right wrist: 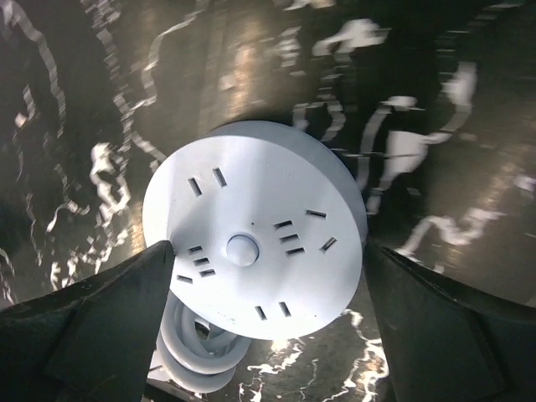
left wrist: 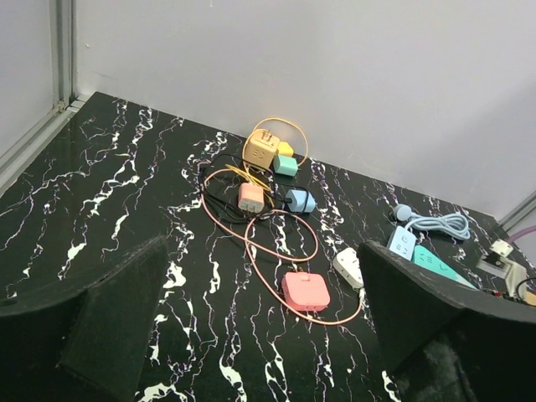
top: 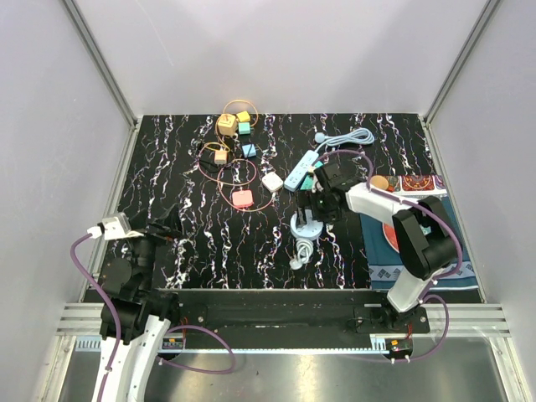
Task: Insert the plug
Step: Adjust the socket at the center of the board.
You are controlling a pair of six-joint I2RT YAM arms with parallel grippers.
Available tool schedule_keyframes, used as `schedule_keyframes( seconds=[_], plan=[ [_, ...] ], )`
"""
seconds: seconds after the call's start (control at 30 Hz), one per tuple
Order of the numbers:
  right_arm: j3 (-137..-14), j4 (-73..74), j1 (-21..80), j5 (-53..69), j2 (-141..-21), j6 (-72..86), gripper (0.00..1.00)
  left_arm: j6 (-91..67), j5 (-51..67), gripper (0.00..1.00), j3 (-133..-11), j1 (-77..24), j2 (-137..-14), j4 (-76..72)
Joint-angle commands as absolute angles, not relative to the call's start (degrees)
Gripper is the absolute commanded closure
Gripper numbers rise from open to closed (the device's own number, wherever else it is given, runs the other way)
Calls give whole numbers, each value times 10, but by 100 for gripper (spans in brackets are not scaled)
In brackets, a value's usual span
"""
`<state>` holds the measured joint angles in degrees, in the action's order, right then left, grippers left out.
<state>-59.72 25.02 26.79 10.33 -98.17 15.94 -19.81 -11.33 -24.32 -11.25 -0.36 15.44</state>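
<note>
A round white socket disc (right wrist: 251, 251) with several slot sets lies on the black marbled table (top: 209, 234), and its white cable (right wrist: 197, 352) is coiled beside it. My right gripper (right wrist: 268, 251) hangs open just above the socket disc (top: 306, 224), one finger on each side of the rim. The cable's end (top: 296, 265) lies nearer the arms. A pink plug (left wrist: 304, 291) on a pink cord and a white plug (left wrist: 347, 265) lie mid-table. My left gripper (left wrist: 261, 249) is open and holds nothing, low at the near left (top: 163, 226).
A cluster of orange (top: 226, 124), yellow (top: 243, 116), teal (top: 244, 128) and blue (top: 249, 150) adapters with tangled cords sits at the back. A pale blue power strip (top: 301, 170) lies beside the right gripper (top: 322, 197). A patterned mat (top: 419, 182) with a red plate (top: 390, 236) is at the right.
</note>
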Motion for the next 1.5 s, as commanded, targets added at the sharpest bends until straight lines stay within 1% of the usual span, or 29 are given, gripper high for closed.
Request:
schedule_keyframes(
  seconds=[0.0,0.13,0.23,0.33,0.43,0.47,0.53,0.57,0.63,0.67,0.7,0.73,0.77,0.8,0.87,0.9,0.93,1.0,1.03,1.1,1.2,1.3,1.47],
  plan=[
    [-623,240,320,168,-983,86,0,-198,-95,1,-266,-113,15,134],
    [-628,240,339,203,-969,62,0,-199,-86,1,-267,-114,4,135],
    [-629,241,344,200,-943,56,0,-200,-78,1,-270,-113,-25,137],
    [-630,240,344,160,-896,57,0,-202,-69,1,-279,-114,-59,148],
    [-623,231,344,93,-835,66,0,-215,-64,1,-301,-114,-118,172],
    [-621,228,344,55,-801,69,0,-224,-63,1,-315,-115,-133,177],
    [-603,213,343,19,-765,76,0,-233,-56,1,-332,-113,-179,189],
    [-594,204,343,-22,-721,85,0,-237,-54,1,-349,-114,-195,192],
    [-555,161,343,-57,-673,96,0,-245,-37,1,-364,-114,-247,192],
    [-538,141,342,-88,-622,105,1,-248,-32,1,-379,-114,-267,192],
    [-501,98,343,-104,-597,113,0,-254,-24,1,-386,-115,-285,192],
    [-484,84,343,-119,-550,136,0,-257,-22,1,-393,-114,-323,192],
    [-466,66,344,-143,-527,147,0,-263,-18,1,-407,-115,-345,192],
    [-431,33,342,-150,-506,155,0,-264,-9,1,-414,-116,-367,192],
    [-412,22,342,-146,-460,156,0,-267,-2,1,-438,-117,-438,193],
    [-405,27,343,-140,-452,151,0,-268,12,1,-446,-123,-463,196],
    [-403,32,342,-135,-444,149,0,-268,12,1,-456,-128,-510,197],
    [-397,39,343,-134,-442,150,0,-269,2,1,-487,-154,-558,201],
    [-396,38,342,-136,-446,151,0,-267,-14,1,-498,-165,-602,204],
    [-390,38,343,-141,-451,155,0,-263,-58,1,-537,-205,-646,210],
    [-389,39,342,-146,-463,153,0,-268,-115,1,-596,-237,-760,239],
    [-388,35,342,-147,-474,150,0,-292,-140,2,-645,-250,-846,257],
    [-382,31,343,-142,-489,149,0,-315,-141,4,-701,-258,-943,262]
  ],
)
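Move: The right hand is already down at the round socket, wide open: the socket's middle lies about 1 cm back from it, level sideways, 1 cm below. The socket's cable coil is some 8 cm back and 1 cm left, the green triangular socket about 11 cm ahead and 3 cm right. From the left hand the pink plug lies roughly 16 cm ahead, 15 cm right, 25 cm below; the white plug is 7 cm right of that and 5 cm farther out. With the open fingers still straddling the round socket, the right hand pushes it left about 5 cm and back some 3 cm while turning counter-clockwise, then comes free and rises roughly 20 cm, swinging back to the right and tipping its fingers up towards level before sinking slightly. Meanwhile the open left hand sets off from its raised rest, going forward, right and down some 15 cm each way towards the pink plug, its fingers tipping down about 55 degrees. ##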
